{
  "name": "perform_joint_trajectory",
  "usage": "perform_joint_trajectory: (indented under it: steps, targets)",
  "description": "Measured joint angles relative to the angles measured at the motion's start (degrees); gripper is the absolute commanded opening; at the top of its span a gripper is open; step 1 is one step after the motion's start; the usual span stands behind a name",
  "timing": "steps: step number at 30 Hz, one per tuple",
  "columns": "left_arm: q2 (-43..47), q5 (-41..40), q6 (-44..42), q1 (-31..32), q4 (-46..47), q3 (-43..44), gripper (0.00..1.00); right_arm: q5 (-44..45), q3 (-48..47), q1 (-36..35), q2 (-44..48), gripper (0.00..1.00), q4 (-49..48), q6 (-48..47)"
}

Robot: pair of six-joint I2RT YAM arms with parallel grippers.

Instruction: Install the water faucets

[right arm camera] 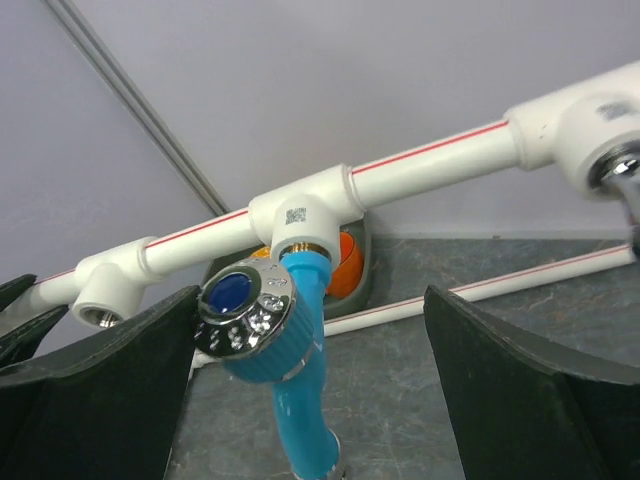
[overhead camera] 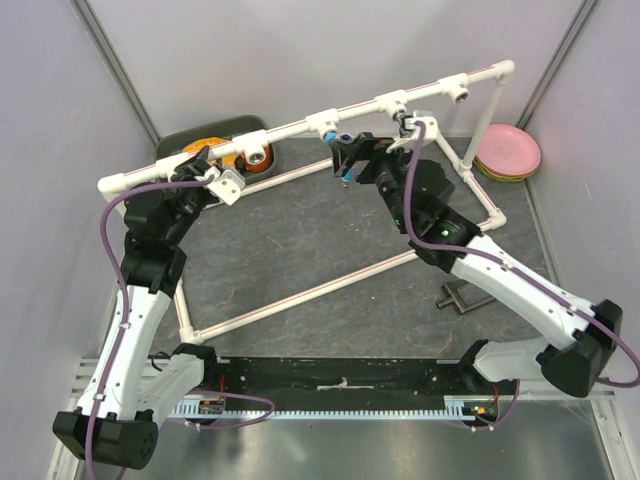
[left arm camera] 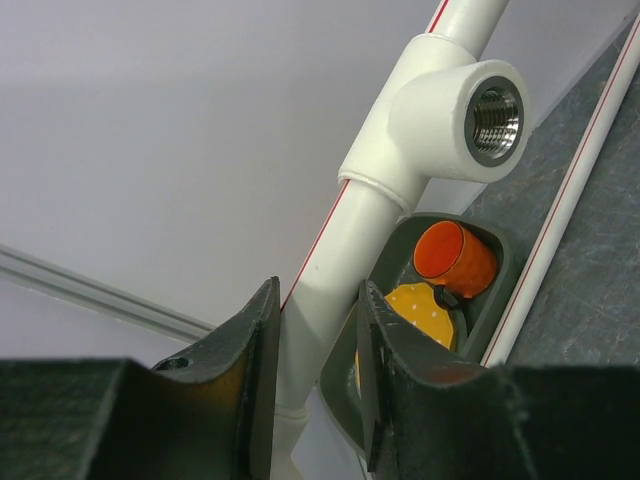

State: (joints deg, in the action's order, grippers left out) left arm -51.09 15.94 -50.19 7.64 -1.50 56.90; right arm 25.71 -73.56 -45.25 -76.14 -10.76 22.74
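The blue water faucet [right arm camera: 300, 385] hangs from a white tee socket [right arm camera: 300, 213] on the pipe frame's top rail, its round chrome-rimmed blue knob [right arm camera: 245, 308] facing the right wrist camera. My right gripper [right arm camera: 310, 385] is open wide around it, and neither finger touches it. From above, that gripper [overhead camera: 350, 155] sits just below the rail's middle. A chrome water faucet [overhead camera: 408, 124] hangs from the tee to the right; the right wrist view catches its edge [right arm camera: 622, 180]. My left gripper [left arm camera: 318, 300] is shut on the white rail pipe [left arm camera: 305, 365], below an empty threaded tee [left arm camera: 495, 115].
A dark tray [left arm camera: 500, 262] behind the rail holds an orange cup [left arm camera: 455, 260] and a yellow dotted item [left arm camera: 425, 312]. Pink plates [overhead camera: 510, 150] are stacked at the back right. A small metal tool [overhead camera: 458, 297] lies on the grey mat near the right arm. The frame's lower pipes [overhead camera: 300, 305] cross the mat.
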Motion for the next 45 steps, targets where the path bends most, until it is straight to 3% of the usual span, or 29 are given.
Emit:
perform_joint_trajectory:
  steps: [4,11,17,20,29,35,40,45]
  targets:
    - [0.0,-0.2,0.2,-0.1,0.0,0.0,0.41,-0.7,1.7,0.3,7.1,0.98,0.1,-5.7]
    - [0.3,-2.6,4.5,-1.0,-0.9,0.5,0.78,0.4,5.4,1.1,24.1,0.98,0.6,-18.7]
    - [3.0,-3.5,14.6,-1.5,-2.9,1.8,0.94,5.2,12.9,1.1,37.9,0.98,2.2,-27.3]
    - [7.7,-3.4,21.0,-1.5,-2.9,1.8,0.99,7.9,16.8,1.2,43.8,0.98,3.0,-30.5]
    - [30.3,-5.8,36.1,-1.5,-4.2,1.3,1.0,12.9,29.9,1.2,62.3,0.98,5.0,-36.8]
    - [43.4,-6.4,42.2,-1.5,-7.0,-5.9,1.0,16.1,37.4,1.2,74.1,0.98,6.1,-39.4]
    - [50.8,-7.1,46.2,-1.5,-10.3,-14.3,1.0,18.4,37.6,1.2,75.3,0.98,12.3,-39.4]
    - [50.8,-8.4,49.7,-1.5,-14.2,-18.1,1.0,18.4,37.6,1.2,75.3,0.98,16.9,-37.9]
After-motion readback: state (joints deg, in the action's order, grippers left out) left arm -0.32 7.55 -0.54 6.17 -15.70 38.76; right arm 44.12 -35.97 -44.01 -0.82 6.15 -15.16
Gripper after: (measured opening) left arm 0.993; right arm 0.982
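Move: The right hand, already open, stands just beside the blue faucet, which lies roughly 1 cm ahead, 3 cm to its left and 3 cm lower. The metal faucet is about 4 cm ahead, 7 cm to the right and 3 cm below. The left hand grips the top pipe right at its fingers. From it, the nearest empty tee is some 3 cm ahead and 9 cm to the right, and the blue faucet about 2 cm ahead and 23 cm right, both near its height. Draw the right gripper, kept open, away from the blue faucet, about 29 cm right and 19 cm back, rising first, then sinking, and turn it clockwise. Open the left gripper wide to release the top pipe, then pull it back some 20 cm, arching up and down again at the end with a slight forward return, while rolling about 50 degrees, left side down. ##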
